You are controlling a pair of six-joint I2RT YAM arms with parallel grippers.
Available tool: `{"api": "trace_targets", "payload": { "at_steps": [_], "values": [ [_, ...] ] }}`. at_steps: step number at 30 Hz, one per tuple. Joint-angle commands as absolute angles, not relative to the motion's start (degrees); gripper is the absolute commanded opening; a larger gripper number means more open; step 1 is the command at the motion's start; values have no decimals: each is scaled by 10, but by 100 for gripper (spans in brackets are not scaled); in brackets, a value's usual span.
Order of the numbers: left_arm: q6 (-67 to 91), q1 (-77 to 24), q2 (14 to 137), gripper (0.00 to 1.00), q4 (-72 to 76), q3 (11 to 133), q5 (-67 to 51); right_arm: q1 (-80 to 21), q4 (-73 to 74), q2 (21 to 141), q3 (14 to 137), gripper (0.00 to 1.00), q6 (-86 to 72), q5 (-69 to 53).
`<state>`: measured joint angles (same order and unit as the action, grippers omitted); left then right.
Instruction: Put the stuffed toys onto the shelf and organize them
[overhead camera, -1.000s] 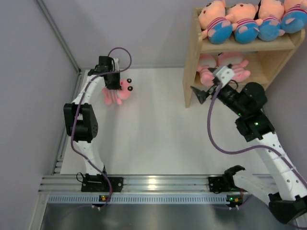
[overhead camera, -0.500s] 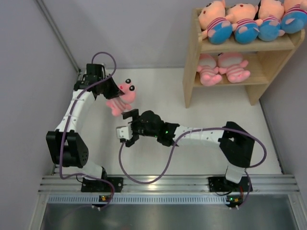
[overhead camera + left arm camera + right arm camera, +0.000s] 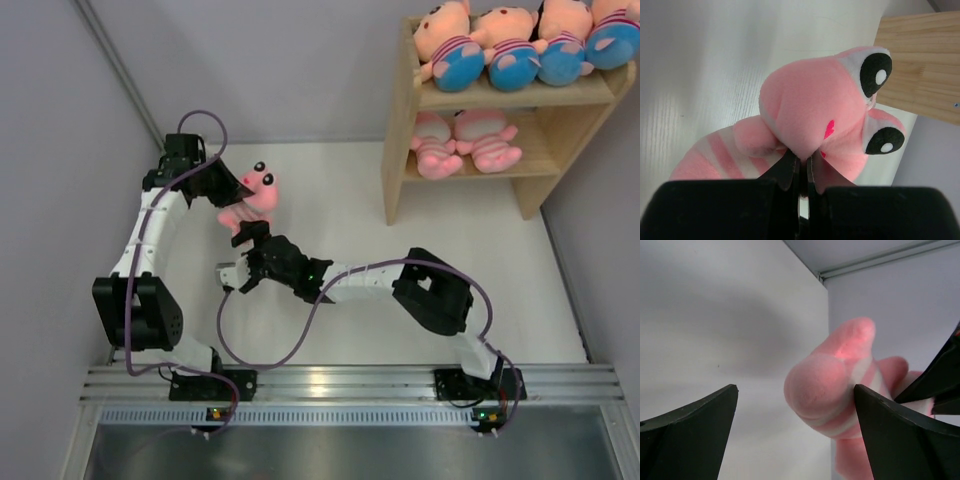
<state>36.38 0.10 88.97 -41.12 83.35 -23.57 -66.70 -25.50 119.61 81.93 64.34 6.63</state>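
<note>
An all-pink striped stuffed toy (image 3: pixel 256 194) hangs above the white table at the left. My left gripper (image 3: pixel 232 188) is shut on it; in the left wrist view the fingertips (image 3: pixel 790 165) pinch the plush (image 3: pixel 815 100) under its head. My right gripper (image 3: pixel 238 258) reaches across from the right and is open just below the toy. In the right wrist view the toy's striped lower end (image 3: pixel 832 385) sits between the wide-apart fingers, close to the right one (image 3: pixel 900 435). The wooden shelf (image 3: pixel 400 130) stands at the back right, with several blue-bottomed toys (image 3: pixel 510 45) on top and two pink ones (image 3: pixel 465 140) on the lower tier.
Grey walls close the table in on the left and at the back. A metal rail (image 3: pixel 330 385) runs along the near edge under both arm bases. The right arm's purple cable (image 3: pixel 300 340) loops over the table in front of the toy.
My right arm has swung from the shelf across to the left and now sits under the toy. My left arm has raised the toy and drawn back slightly to the left.
</note>
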Motion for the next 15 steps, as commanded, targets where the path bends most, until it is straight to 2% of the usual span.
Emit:
{"api": "trace_targets", "payload": {
  "at_steps": [1,3,5,6,7,9,10,11,15],
  "values": [
    [377,17,872,0,-400,840,-250,-668,-281,1222,874,99,648,110],
    [380,16,870,0,-400,838,-259,-668,-281,1251,912,95,654,154],
    [381,16,867,0,-400,837,-264,-667,-286,1277,944,77,655,201],
    [381,16,865,0,-401,836,-265,-667,-298,1283,948,63,652,215],
    [381,17,861,0,-400,833,-264,-665,-339,1289,949,35,643,238],
    [381,18,862,0,-400,832,-264,-660,-351,1287,944,25,631,239],
    [379,20,862,0,-400,831,-265,-657,-343,1281,946,9,610,232],
    [377,23,864,0,-400,830,-265,-655,-335,1276,945,0,597,230],
    [342,30,862,0,-400,830,-279,-643,-332,1222,896,0,561,212]
  ]
}}
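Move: The pink toy hangs from the left gripper, its lower end towards the right hand. The foot lies about 5 cm ahead of the open right fingers, roughly 1 cm left and 1 cm up; the left gripper's fingertips are some 9 cm ahead, 1 cm left and 5 cm up. From the left hand, the foot is about 4 cm back, level sideways and 4 cm below. Right hand reaches forward about 5 cm, turning clockwise some 15 degrees, and pinches the left-held pink toy's foot. ##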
